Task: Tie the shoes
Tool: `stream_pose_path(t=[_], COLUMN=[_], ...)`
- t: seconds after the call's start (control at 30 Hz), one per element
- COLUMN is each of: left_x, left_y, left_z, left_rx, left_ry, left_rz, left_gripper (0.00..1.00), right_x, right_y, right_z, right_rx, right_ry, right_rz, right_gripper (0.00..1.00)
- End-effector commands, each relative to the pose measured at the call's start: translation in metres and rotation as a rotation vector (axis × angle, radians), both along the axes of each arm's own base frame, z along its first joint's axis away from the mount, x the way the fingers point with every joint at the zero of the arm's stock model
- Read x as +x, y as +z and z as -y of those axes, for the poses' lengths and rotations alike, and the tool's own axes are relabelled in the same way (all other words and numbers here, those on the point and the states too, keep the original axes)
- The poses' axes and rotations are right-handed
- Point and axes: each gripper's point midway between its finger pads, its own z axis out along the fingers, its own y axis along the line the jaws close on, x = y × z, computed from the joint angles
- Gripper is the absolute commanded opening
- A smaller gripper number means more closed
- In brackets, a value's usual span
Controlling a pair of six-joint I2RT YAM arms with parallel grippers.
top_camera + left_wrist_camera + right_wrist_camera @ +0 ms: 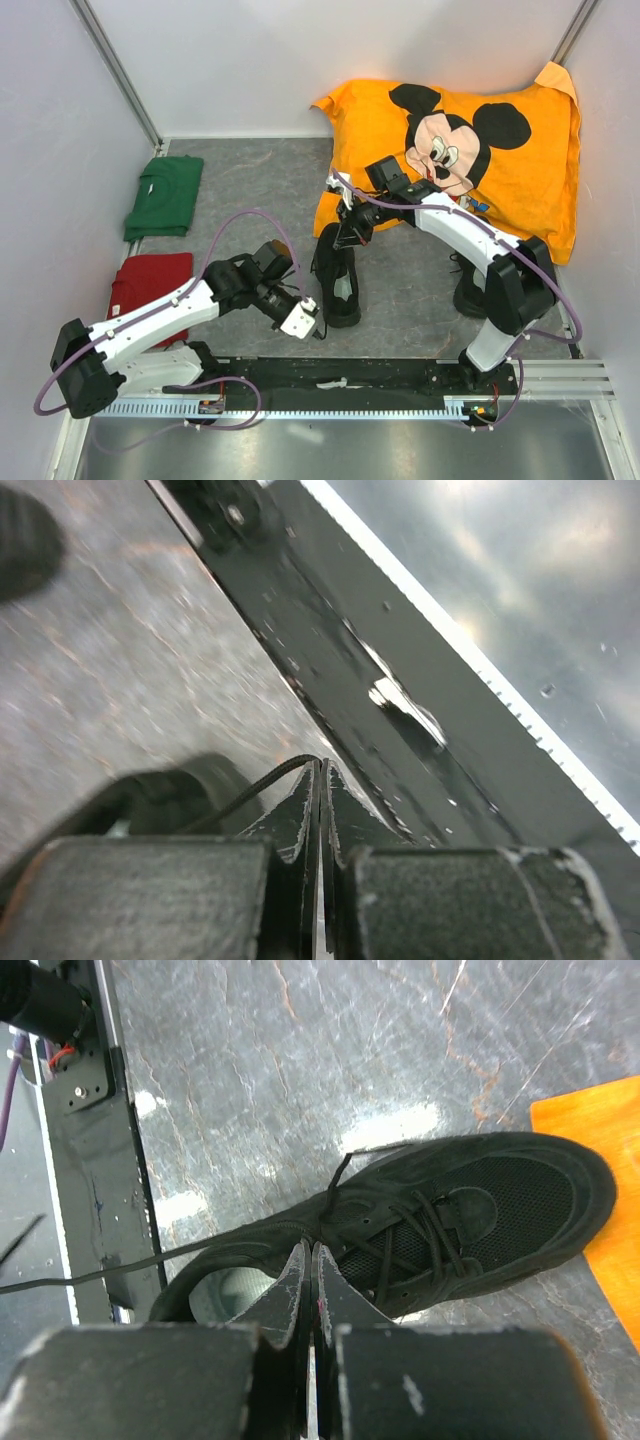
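One black shoe [338, 285] stands mid-table with its toe pointing away from the arms. In the right wrist view it [470, 1210] lies below the fingers, with its laces loose and its pale insole showing. The second shoe [467, 293] sits to the right, partly hidden behind the right arm. My right gripper [346, 238] is over the first shoe's lacing, shut on a lace [338, 1185] at its tips [312, 1247]. My left gripper [316, 330] is at that shoe's heel near the front rail, shut [322, 763] on the other thin black lace [255, 783], which runs back along the shoe to its lacing.
An orange Mickey Mouse pillow [500, 160] lies at the back right, its corner close to the shoe [595, 1160]. A folded green shirt [165, 195] and a folded red shirt [150, 285] lie at the left. A black mounting rail [380, 385] runs along the near edge.
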Motion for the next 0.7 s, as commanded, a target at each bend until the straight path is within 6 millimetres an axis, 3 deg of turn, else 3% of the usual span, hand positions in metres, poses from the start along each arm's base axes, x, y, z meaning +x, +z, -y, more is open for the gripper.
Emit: stream_pose_path(t=[0.0, 0.13, 0.17, 0.23, 0.27, 0.3, 0.4, 0.47, 0.5, 0.53, 0.6, 0.63, 0.67], left_x=[0.005, 0.009, 0.011, 0.003, 0.005, 0.003, 0.001, 0.002, 0.005, 0.008, 0.021, 0.032, 0.045], left_y=[-0.006, 0.020, 0.034, 0.030, 0.039, 0.030, 0.037, 0.024, 0.030, 0.017, 0.004, 0.006, -0.005], left_z=[-0.003, 0.021, 0.032, 0.051, 0.063, 0.075, 0.104, 0.116, 0.128, 0.133, 0.143, 0.154, 0.156], left_rx=[0.040, -0.060, -0.109, -0.098, -0.137, -0.121, -0.225, -0.244, -0.315, -0.303, -0.319, -0.371, -0.353], left_ry=[0.069, 0.073, 0.055, -0.013, -0.039, -0.064, -0.136, -0.152, -0.161, -0.153, -0.097, -0.064, 0.008], left_rz=[-0.014, -0.030, -0.011, -0.014, 0.019, 0.005, 0.059, 0.073, 0.117, 0.117, 0.162, 0.207, 0.239], left_gripper=[0.02, 0.02, 0.02, 0.01, 0.01, 0.02, 0.02, 0.01, 0.01, 0.02, 0.02, 0.02, 0.05], right_x=[0.000, -0.004, -0.006, -0.007, -0.009, -0.009, -0.011, -0.013, -0.014, -0.014, -0.013, -0.013, -0.013], right_y=[0.025, 0.024, 0.021, 0.021, 0.018, 0.018, 0.017, 0.018, 0.017, 0.018, 0.017, 0.017, 0.015], right_z=[-0.003, 0.001, 0.001, 0.001, 0.002, 0.002, 0.004, 0.006, 0.006, 0.007, 0.007, 0.008, 0.008], right_rx=[0.071, 0.069, 0.066, 0.069, 0.066, 0.067, 0.067, 0.070, 0.071, 0.071, 0.070, 0.070, 0.069], right_ry=[-0.009, -0.013, -0.012, -0.006, -0.004, 0.000, 0.007, 0.017, 0.020, 0.022, 0.032, 0.032, 0.038], right_rz=[0.055, 0.055, 0.050, 0.052, 0.047, 0.052, 0.064, 0.081, 0.084, 0.090, 0.099, 0.101, 0.104], right_gripper=[0.00, 0.00, 0.00, 0.00, 0.00, 0.00, 0.00, 0.00, 0.00, 0.00, 0.00, 0.00, 0.00])
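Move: The left hand holds a lace end behind and left of the near shoe. That shoe's heel lies about 3 cm ahead, 6 cm to the right and 11 cm below; its opening is some 9 cm ahead and 6 cm right, its lacing about 20 cm ahead and 4 cm right. From the right hand, shut just above the lacing, the heel lies about 18 cm back, 1 cm right and 10 cm below. With its fingers shut on the lace end, the left hand dips about 1 cm, then swings some 12 cm to the right at nearly constant height, carrying the lace across the shoe's heel end from the left side to the right while the wrist tilts its left side down by about 10 degrees. The right hand keeps its fingers shut on the lace just over the lacing, lifts about 1 cm and settles again while easing some 1.5 cm back towards the opening. ##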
